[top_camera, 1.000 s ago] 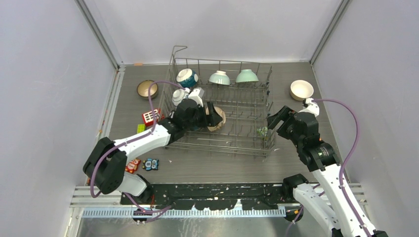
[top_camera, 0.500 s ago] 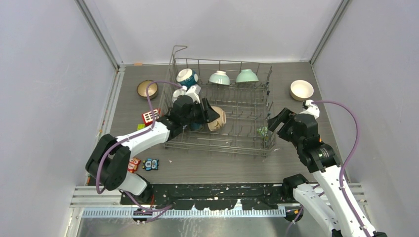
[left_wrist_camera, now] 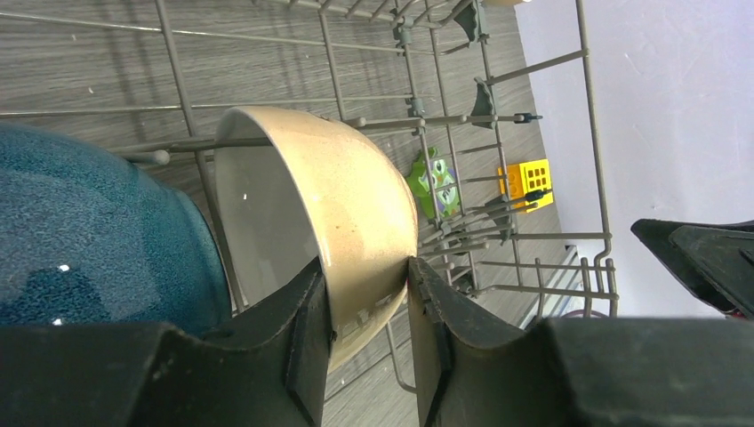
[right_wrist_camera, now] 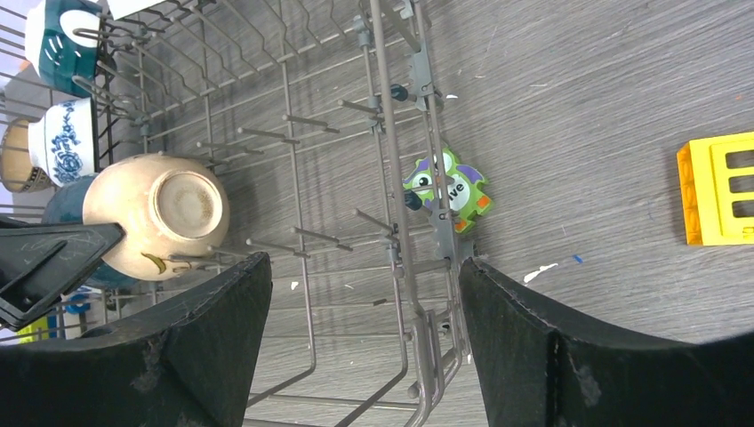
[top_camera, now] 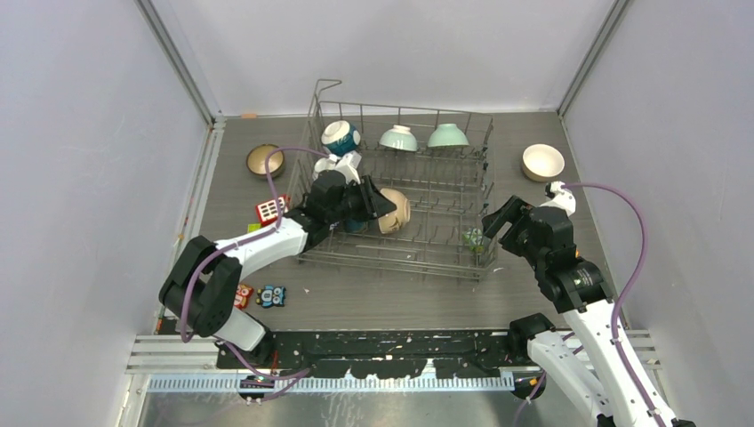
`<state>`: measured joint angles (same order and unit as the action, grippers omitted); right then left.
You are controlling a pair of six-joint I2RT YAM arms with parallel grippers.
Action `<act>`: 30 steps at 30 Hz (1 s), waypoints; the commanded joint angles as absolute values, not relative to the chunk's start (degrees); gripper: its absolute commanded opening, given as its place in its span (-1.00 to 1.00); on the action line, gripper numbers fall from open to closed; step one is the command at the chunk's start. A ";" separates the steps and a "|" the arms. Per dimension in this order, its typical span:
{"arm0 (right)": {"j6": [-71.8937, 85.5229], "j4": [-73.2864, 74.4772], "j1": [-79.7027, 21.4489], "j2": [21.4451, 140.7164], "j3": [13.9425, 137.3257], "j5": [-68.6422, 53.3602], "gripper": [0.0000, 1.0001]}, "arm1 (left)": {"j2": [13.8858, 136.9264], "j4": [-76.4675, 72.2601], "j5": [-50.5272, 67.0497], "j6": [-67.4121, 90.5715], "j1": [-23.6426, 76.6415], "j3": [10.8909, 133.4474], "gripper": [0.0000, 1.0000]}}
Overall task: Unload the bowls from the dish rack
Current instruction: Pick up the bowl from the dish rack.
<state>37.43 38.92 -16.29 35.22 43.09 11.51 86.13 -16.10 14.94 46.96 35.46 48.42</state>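
Note:
The grey wire dish rack (top_camera: pixel 402 262) sits mid-table. On its left side my left gripper (top_camera: pixel 378 206) is shut on a beige bowl (top_camera: pixel 396 210) lying on its side among the tines. In the left wrist view both pads of the gripper (left_wrist_camera: pixel 366 302) press the wall of this bowl (left_wrist_camera: pixel 356 196) at the rim, and a dark teal bowl (left_wrist_camera: pixel 89 231) lies beside it. A teal-and-white bowl (top_camera: pixel 340 136) and two mint bowls (top_camera: pixel 397 138) (top_camera: pixel 445 135) stand along the rack's back. My right gripper (top_camera: pixel 492 222) hangs open at the rack's front right corner, holding nothing.
A brown bowl (top_camera: pixel 265 160) rests on the table left of the rack, a cream bowl (top_camera: pixel 542 162) to its right. Toy blocks lie about: a red one (top_camera: pixel 269 210), small ones (top_camera: pixel 271 295), a green owl (right_wrist_camera: pixel 449 189) by the rack's corner and a yellow one (right_wrist_camera: pixel 716 187). Walls enclose the table.
My left gripper's jaws have come together onto the beige bowl's rim. The rack and its bowls have shifted slightly. The right arm has hardly moved.

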 commanded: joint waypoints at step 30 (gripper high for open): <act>39.46 39.32 -16.37 41.58 41.97 17.21 0.69 | 88.75 -39.03 35.11 55.45 35.14 52.58 -1.00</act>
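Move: The beige bowl is already between the left fingers, which straddle its wall; its middle lies about 3 cm below the hand, 2 cm to the right and 1 cm ahead. The blue bowl sits some 5 cm left and 1 cm ahead, the blue-white bowl about 12 cm left and 8 cm ahead, a mint bowl roughly 16 cm ahead and 2 cm right. From the right hand, the beige bowl is about 21 cm left, 8 cm ahead and 7 cm lower. The left fingers, already around the beige bowl's wall, hold nearly still at first, then pinch almost shut on its rim while the hand lifts about 8 cm up out of the rack and somewhat right, away from the blue bowl, rolling its left side down and turning clockwise, some 20 degrees in all. The empty, open right hand sinks about 4 cm and shifts 2 cm right, tipping down slightly. ##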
